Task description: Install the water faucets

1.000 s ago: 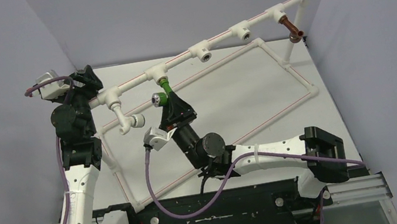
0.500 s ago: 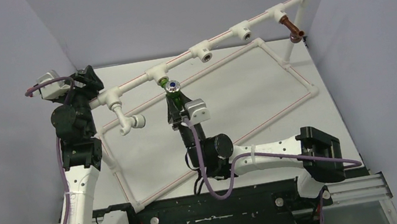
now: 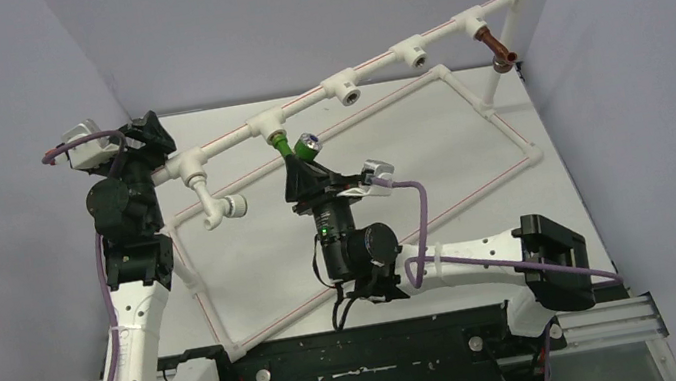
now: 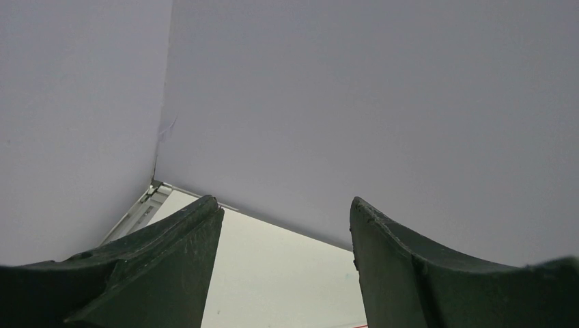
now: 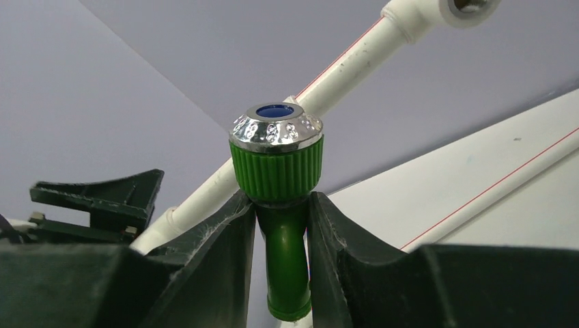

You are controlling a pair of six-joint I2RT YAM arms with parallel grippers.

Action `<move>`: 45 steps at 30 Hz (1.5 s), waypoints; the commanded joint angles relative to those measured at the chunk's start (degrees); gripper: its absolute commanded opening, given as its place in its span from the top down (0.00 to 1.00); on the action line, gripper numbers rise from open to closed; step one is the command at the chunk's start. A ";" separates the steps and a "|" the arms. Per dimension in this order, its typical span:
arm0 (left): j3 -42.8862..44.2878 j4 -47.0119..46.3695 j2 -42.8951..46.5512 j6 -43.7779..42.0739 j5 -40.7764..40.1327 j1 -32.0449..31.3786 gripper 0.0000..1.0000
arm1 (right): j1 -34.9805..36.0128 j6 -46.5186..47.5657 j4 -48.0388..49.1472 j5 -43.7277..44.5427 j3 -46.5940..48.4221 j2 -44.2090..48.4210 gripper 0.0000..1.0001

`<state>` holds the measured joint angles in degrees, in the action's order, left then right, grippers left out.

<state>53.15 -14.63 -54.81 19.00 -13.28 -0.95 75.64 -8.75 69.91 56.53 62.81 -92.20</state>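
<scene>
The bright green water faucet [image 3: 290, 149] hangs from a white tee socket [image 3: 265, 121] of the raised pipe, its silver-rimmed end [image 3: 308, 142] pointing right. My right gripper [image 3: 297, 164] is shut on its stem; in the right wrist view the fingers pinch the green faucet [image 5: 285, 239] just under its ribbed collar, with the gripper [image 5: 281, 205] below the silver cap. A reddish-brown water faucet [image 3: 499, 47] sits in the far right tee. My left gripper [image 3: 152, 139] stands open by the pipe's left end, and between its jaws [image 4: 283, 205] only wall and table show.
The raised white pipe [image 3: 376, 65] carries two open tee sockets [image 3: 342, 87] [image 3: 412, 55]. A white elbow spout [image 3: 215, 209] hangs near the left end. The rectangular pipe frame [image 3: 506, 125] lies on the table. Grey walls enclose three sides.
My right wrist has turned with the green faucet in it: the silver end swung from the left side to the right, and the wrist camera came round to the right. The left arm stayed still.
</scene>
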 commanded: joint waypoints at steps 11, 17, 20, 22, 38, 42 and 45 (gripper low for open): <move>-5.95 19.03 -3.14 -0.71 0.53 0.40 0.34 | 0.00 -57.41 -20.48 0.48 -3.35 5.99 1.00; -5.95 19.06 -3.28 -0.64 0.45 0.41 0.34 | -0.29 -76.79 -35.00 -4.75 -0.39 7.04 1.00; -5.95 19.03 -3.29 -0.67 0.31 0.36 0.34 | -0.33 -82.83 -37.34 -7.09 -0.62 7.40 1.00; -5.95 19.05 -3.30 -0.72 0.27 0.34 0.34 | -0.32 -85.22 -37.25 -7.77 -1.39 8.07 1.00; -5.77 19.23 -3.52 -0.81 -0.08 0.31 0.34 | 0.04 -87.68 -38.67 -9.56 -4.60 11.30 0.50; -5.82 19.21 -3.69 -0.90 -0.08 0.32 0.34 | 0.04 -87.66 -39.98 -10.32 -5.48 12.06 0.30; -5.77 19.25 -3.69 -0.90 -0.08 0.33 0.34 | 0.11 -87.33 -41.16 -10.57 -6.03 12.59 0.23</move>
<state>53.10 -14.74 -54.83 18.98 -13.28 -0.95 75.75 -95.37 29.65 47.51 57.19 -82.17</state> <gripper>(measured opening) 0.661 0.739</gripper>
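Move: Your right fingers already hold the green faucet; its body lies about 2 cm ahead and 1 cm left of the right hand, knob standing up to the right. Its pipe tee is some 7 cm ahead, 4 cm left and 5 cm above. The white faucet hangs about 17 cm left and 4 cm back, a touch lower; the next empty tee is roughly 11 cm ahead, 11 cm right and 5 cm up. From the idle left hand, the green faucet is about 26 cm right and 9 cm back, near level. Keep the right grip on the green faucet and roll the wrist on clockwise, as seen from behind looking forward, by some 60 degrees, easing down a couple of centimetres as you turn. Then open the fingers wide, let go of the faucet, and draw the hand away back, left and down, about 5 cm in all. ##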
